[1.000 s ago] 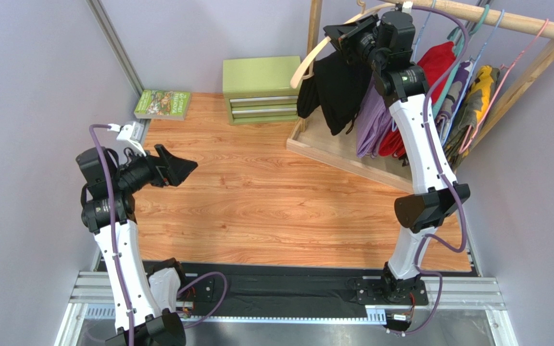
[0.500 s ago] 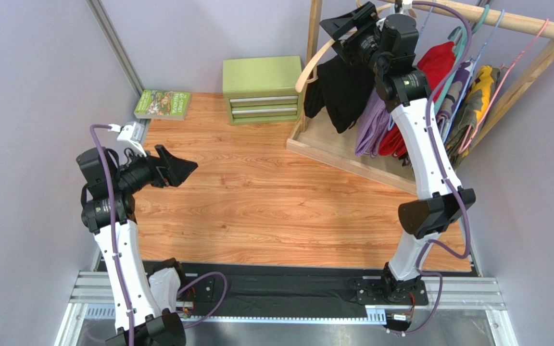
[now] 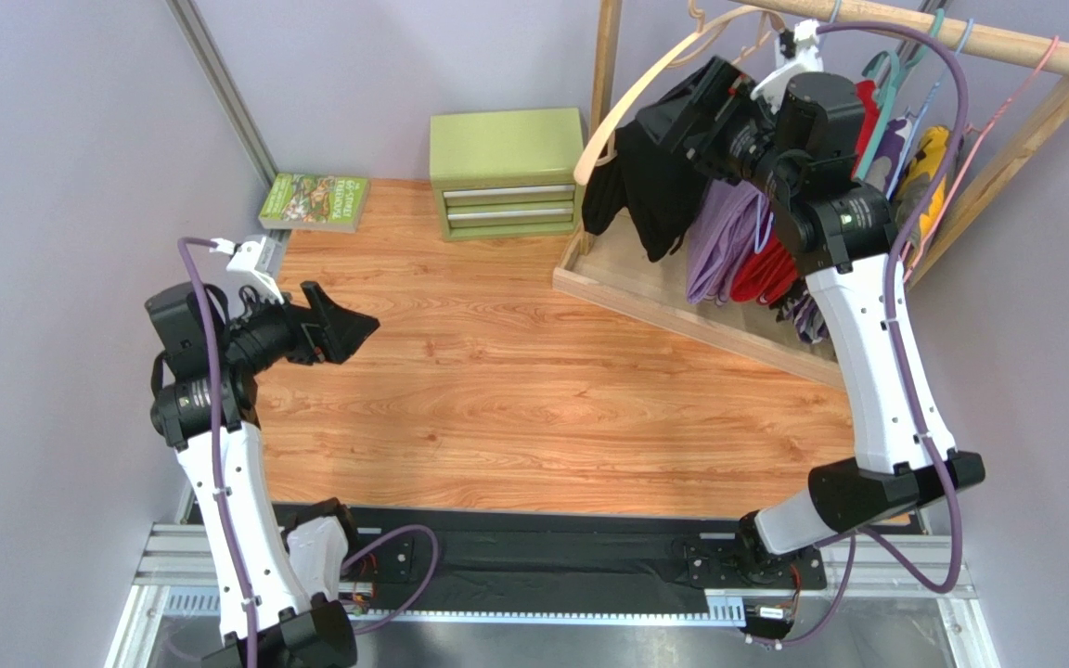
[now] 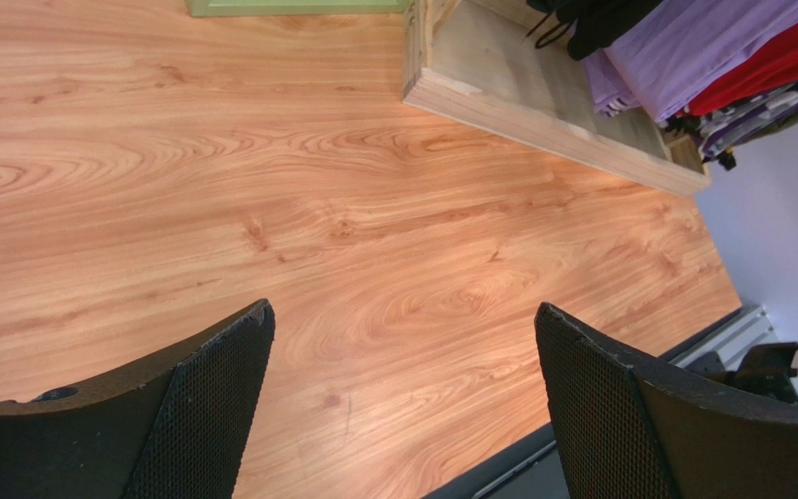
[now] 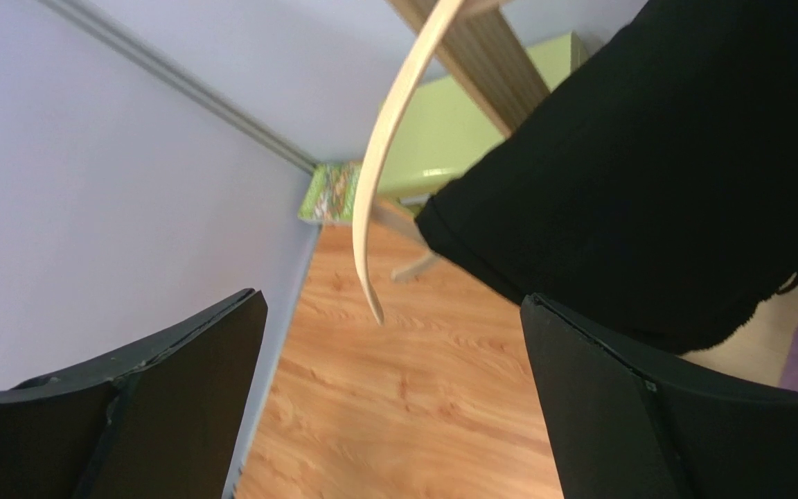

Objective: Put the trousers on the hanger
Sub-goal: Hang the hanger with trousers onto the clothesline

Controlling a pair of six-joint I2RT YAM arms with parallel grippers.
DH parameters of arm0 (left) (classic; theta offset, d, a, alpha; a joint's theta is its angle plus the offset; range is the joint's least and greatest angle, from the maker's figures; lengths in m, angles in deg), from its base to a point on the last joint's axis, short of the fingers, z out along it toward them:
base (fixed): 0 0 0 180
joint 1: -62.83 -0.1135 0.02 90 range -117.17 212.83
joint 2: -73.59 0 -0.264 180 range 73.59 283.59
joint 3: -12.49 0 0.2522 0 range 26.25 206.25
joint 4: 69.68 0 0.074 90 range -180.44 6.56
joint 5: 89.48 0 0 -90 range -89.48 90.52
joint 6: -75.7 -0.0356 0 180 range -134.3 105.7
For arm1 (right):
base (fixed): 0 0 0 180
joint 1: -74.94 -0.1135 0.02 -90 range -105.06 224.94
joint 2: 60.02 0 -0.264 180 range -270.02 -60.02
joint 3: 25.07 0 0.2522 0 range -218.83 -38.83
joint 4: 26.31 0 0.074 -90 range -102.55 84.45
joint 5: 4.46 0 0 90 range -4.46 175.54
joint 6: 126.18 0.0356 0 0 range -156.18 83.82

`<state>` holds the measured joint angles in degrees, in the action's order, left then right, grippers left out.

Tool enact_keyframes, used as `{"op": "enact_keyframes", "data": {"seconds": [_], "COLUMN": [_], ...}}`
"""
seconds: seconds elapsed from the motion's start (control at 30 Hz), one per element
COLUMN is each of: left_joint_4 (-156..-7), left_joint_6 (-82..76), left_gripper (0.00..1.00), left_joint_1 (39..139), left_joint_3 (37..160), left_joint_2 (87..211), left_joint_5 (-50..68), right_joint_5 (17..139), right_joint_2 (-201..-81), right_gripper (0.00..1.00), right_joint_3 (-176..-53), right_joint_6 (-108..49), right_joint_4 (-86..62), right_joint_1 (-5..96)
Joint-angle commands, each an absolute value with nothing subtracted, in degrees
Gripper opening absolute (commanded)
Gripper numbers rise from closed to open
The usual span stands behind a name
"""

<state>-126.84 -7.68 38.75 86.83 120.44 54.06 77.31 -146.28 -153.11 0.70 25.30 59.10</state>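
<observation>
The black trousers (image 3: pixel 648 188) hang draped over the pale beige wooden hanger (image 3: pixel 620 109), whose hook sits on the rack's rail at the back right. My right gripper (image 3: pixel 669 112) is open and empty, just to the right of the hanger arm and close to the cloth. In the right wrist view the hanger arm (image 5: pixel 393 135) curves down between the fingers and the trousers (image 5: pixel 663 177) fill the upper right; the gripper (image 5: pixel 393 301) holds nothing. My left gripper (image 3: pixel 345 329) is open and empty above the table's left side, also in its wrist view (image 4: pixel 403 309).
A green drawer box (image 3: pixel 505 170) and a book (image 3: pixel 314 199) lie at the back. The wooden rack base (image 3: pixel 666 299) and rail (image 3: pixel 979 42) stand at the back right, with purple (image 3: pixel 722 237) and red (image 3: pixel 770 272) garments on thin hangers.
My right gripper has drawn back from the hanger, moving down and right, and its elbow has swung right. The hanger with the trousers stays on the rail. The left arm has barely moved.
</observation>
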Motion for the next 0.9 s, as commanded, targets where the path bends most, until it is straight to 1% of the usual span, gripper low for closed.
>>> {"op": "enact_keyframes", "data": {"seconds": [0.0, 0.07, 0.1, 0.13, 0.2, 0.3, 0.33, 0.37, 0.43, 0.47, 0.57, 0.73, 0.87], "left_joint_4": [-137.7, -144.1, -146.2, -147.5, -150.5, -150.5, -150.2, -149.6, -148.7, -147.2, -144.8, -141.1, -139.0], "left_joint_6": [-20.2, -26.5, -28.3, -29.8, -33.4, -33.8, -33.6, -33.4, -32.1, -31.2, -29.0, -26.3, -24.5], "left_gripper": [0.99, 1.00, 1.00, 1.00, 1.00, 1.00, 1.00, 1.00, 0.99, 1.00, 1.00, 1.00, 0.99], "left_joint_1": [39.0, 39.5, 40.6, 41.5, 44.9, 51.9, 53.8, 57.6, 61.5, 64.9, 68.9, 70.7, 71.1], "left_joint_3": [94.4, 98.7, 100.1, 101.7, 102.5, 101.5, 100.4, 99.8, 98.1, 97.4, 94.0, 87.3, 84.6], "left_joint_2": [125.0, 128.0, 128.8, 129.5, 130.7, 131.1, 131.2, 131.8, 132.2, 132.5, 132.7, 131.2, 129.1], "left_joint_5": [52.0, 50.7, 49.7, 48.3, 44.0, 38.2, 36.0, 34.9, 31.7, 30.6, 28.8, 28.7, 26.9], "right_joint_5": [64.0, 59.0, 56.7, 55.7, 55.3, 55.4, 55.5, 55.4, 55.7, 55.3, 56.0, 58.1, 57.9], "right_joint_2": [-140.2, -137.2, -133.4, -131.7, -128.3, -122.4, -119.8, -118.7, -115.3, -114.3, -110.5, -107.3, -106.9], "right_gripper": [1.00, 1.00, 1.00, 1.00, 1.00, 1.00, 1.00, 1.00, 1.00, 1.00, 1.00, 1.00, 1.00], "right_joint_3": [-147.1, -142.8, -140.6, -135.5, -130.9, -122.1, -117.4, -115.1, -110.0, -105.8, -97.8, -90.3, -88.8], "right_joint_6": [-13.6, -20.8, -23.1, -25.5, -31.4, -38.0, -39.0, -39.8, -41.4, -42.5, -44.0, -45.4, -45.7], "right_joint_4": [28.7, 30.6, 31.2, 31.9, 34.6, 36.8, 36.9, 37.3, 37.0, 37.0, 35.5, 32.9, 32.3], "right_joint_1": [59.0, 59.0, 59.0, 58.9, 59.0, 59.0, 59.0, 59.0, 59.0, 59.0, 58.9, 58.9, 59.0]}}
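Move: The black trousers, already hung, have their middle about 7 cm ahead of the right hand, straight ahead and some 13 cm lower. Their wooden hanger is roughly 10 cm ahead, 3 cm left and 2 cm above the hand; the purple garment hangs about 4 cm ahead, 8 cm right and 13 cm down. From the left hand, the trousers are about 22 cm ahead, 38 cm right and 3 cm higher. Still open, the right hand sinks some 30 cm, backing 20 off the trousers, while the left sinks 12. ##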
